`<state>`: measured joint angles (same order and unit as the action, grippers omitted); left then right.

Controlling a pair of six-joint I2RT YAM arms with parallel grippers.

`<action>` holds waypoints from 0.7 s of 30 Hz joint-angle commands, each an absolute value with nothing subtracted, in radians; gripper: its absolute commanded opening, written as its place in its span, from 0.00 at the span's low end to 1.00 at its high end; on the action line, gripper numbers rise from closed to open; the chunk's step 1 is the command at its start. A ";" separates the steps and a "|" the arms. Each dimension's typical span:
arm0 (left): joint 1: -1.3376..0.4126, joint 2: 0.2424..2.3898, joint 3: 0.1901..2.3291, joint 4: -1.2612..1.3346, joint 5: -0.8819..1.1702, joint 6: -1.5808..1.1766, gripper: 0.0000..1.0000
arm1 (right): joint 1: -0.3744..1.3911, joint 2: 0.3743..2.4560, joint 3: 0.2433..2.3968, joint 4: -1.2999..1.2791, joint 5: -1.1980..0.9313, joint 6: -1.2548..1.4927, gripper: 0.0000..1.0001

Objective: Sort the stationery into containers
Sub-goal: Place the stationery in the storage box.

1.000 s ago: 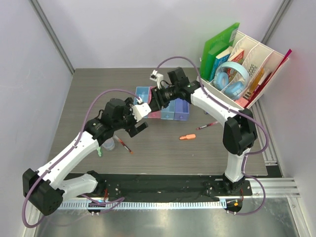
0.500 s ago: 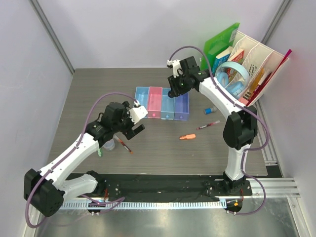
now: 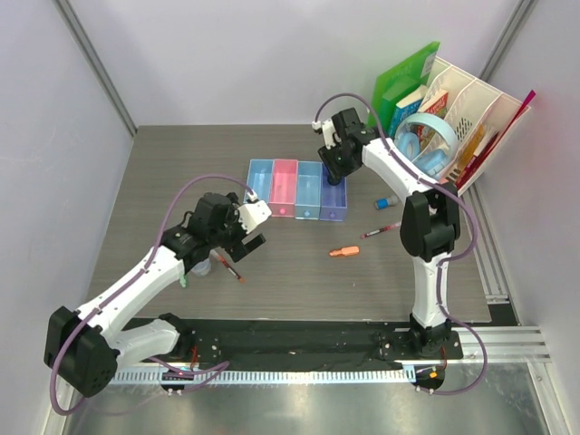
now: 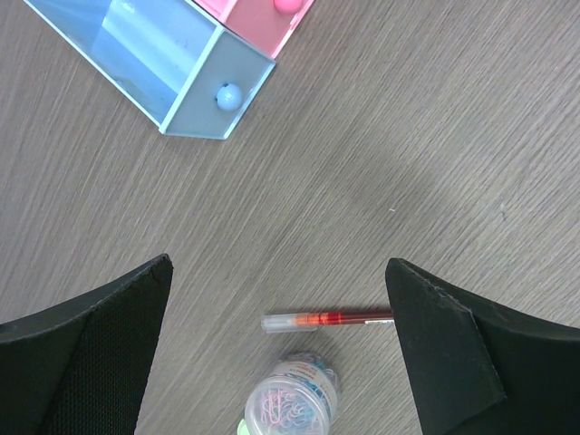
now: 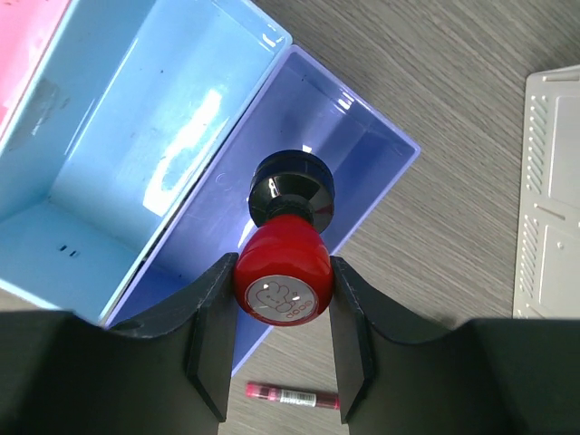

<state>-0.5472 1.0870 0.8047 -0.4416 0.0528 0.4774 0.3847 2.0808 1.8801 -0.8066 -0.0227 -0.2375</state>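
My right gripper [image 5: 282,265] is shut on a stamp with a red knob [image 5: 283,290] and a black base. It hangs over the far end of the purple-blue tray [image 5: 349,149], the rightmost of the row of containers [image 3: 297,190]. In the top view that gripper [image 3: 333,170] is at the tray's far end. My left gripper [image 4: 279,267] is open, above a red pen [image 4: 331,319] and a clear jar of paper clips [image 4: 294,403] on the table. From above, this gripper [image 3: 243,241] stands near-left of the trays.
On the table lie an orange piece [image 3: 343,252] in front of the trays and, to their right, another red pen [image 3: 381,230] and a blue-capped bit [image 3: 387,203]. A green piece [image 3: 182,279] lies by the jar. The white organizer [image 3: 458,118] with books and headphones stands at the back right.
My right arm, stamp in its grip, swung from over the pink and blue trays to the right and settled over the purple-blue tray. The left arm drew back a little toward the near side.
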 commanded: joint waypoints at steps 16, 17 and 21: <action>-0.537 1.072 0.753 -0.354 0.061 0.468 1.00 | 0.388 2.232 2.042 -0.793 -0.005 -0.252 0.60; -0.537 1.074 0.752 -0.353 0.063 0.468 1.00 | 0.388 2.229 2.043 -0.793 -0.005 -0.252 0.63; -0.535 1.078 0.749 -0.348 0.066 0.468 1.00 | 0.388 2.201 2.040 -0.798 -0.005 -0.250 0.81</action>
<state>-0.5407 1.0870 0.7513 -0.3996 0.0532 0.4744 0.3851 2.2398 1.9999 -0.8009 -0.0170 -0.2527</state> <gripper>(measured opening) 0.996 0.733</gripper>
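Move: The purple compartment of the storage box lies directly beneath the right hand, its middle about 7 cm below; the hand still holds the red-and-black stamp over it. The light blue compartment is some 6 cm to the left. On the table, the blue cap stands about 12 cm to the right and 1 cm back, and the red pen 11 cm right and 9 cm back. From the left hand the purple compartment is about 19 cm ahead and 23 cm right. The stamp, still pinched by its red head, is lowered by the right hand about 4.5 cm into the purple compartment, easing some 2 cm forward towards its far half. The fingers then open well wide of their grip while the hand drifts a little farther forward and starts to rise, by about 1 cm. ##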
